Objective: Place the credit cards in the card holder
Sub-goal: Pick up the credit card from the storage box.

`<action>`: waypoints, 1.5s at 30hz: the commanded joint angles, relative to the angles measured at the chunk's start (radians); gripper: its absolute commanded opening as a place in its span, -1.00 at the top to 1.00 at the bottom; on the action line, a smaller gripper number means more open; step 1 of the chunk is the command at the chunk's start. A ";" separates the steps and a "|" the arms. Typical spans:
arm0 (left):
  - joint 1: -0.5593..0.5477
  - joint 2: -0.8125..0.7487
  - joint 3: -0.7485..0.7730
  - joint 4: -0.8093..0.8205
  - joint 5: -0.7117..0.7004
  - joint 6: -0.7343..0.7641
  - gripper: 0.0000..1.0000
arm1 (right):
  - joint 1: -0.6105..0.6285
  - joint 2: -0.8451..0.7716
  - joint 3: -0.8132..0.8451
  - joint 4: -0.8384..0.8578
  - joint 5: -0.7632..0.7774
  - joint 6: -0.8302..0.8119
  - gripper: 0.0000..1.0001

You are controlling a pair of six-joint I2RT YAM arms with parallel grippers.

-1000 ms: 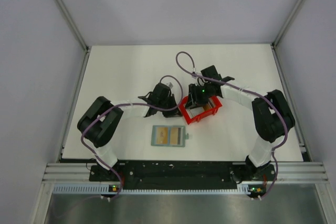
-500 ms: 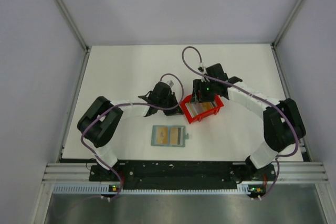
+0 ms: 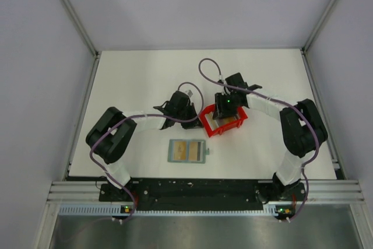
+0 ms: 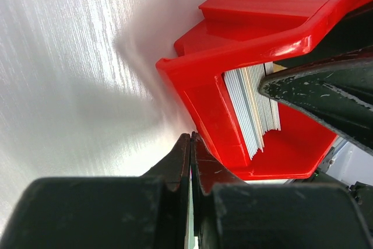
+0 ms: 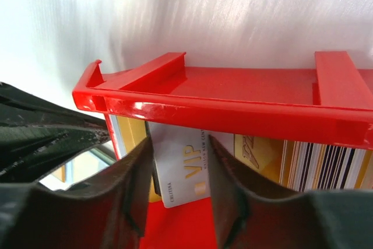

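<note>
The card holder (image 3: 187, 151) lies open on the table near the arms, with tan cards showing in its pockets. Several credit cards (image 4: 253, 109) stand on edge inside a red bin (image 3: 222, 122). My right gripper (image 5: 179, 144) reaches down into the bin (image 5: 233, 94). Its fingers stand apart, one along each long edge of a whitish VIP card (image 5: 186, 170). Whether they press on it I cannot tell. My left gripper (image 4: 191, 138) is shut on nothing, its tips low against the bin's outer wall (image 4: 204, 103), left of the bin in the top view (image 3: 187, 116).
Yellow and striped cards (image 5: 315, 164) fill the rest of the bin. The right arm's dark finger (image 4: 326, 94) shows above the stack in the left wrist view. White walls and metal rails (image 3: 87, 103) border the table.
The right arm stretched out and rose half a second ago, then came back down into the bin with its jaws about as wide as before. The left arm and the card holder have not moved.
</note>
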 commanded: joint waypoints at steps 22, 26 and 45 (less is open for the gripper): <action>-0.005 -0.015 0.033 0.060 0.015 -0.006 0.98 | 0.002 -0.056 -0.002 0.004 -0.060 0.002 1.00; -0.005 -0.022 0.027 0.057 0.011 -0.006 0.98 | -0.002 -0.068 0.001 -0.005 0.002 0.005 1.00; -0.005 -0.028 0.019 0.066 0.012 -0.009 0.98 | -0.020 -0.114 0.022 -0.092 0.197 -0.052 1.00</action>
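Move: The silver VIP card stands on edge in the red storage box right between the right hand's open fingers, its middle about 2 cm below and 1 cm back. A yellow card stands some 3 cm to the hand's left, the striped stack about 6 cm to its right, both about 1 cm back and 2 cm below. The card holder lies about 12 cm left, 13 cm back and 4 cm below. From the left hand the silver card is some 6 cm right and 2 cm ahead, 1 cm below. Closing from about half open to shut while rising a centimetre, the right fingers come together on the upper part of the silver card between them. After a brief stay, still shut, they ease about 2.5 cm to the right with a slight further rise and a small forward drift, along the card row away from the left hand, the wrist tilting by some 5 degrees or a little more. ##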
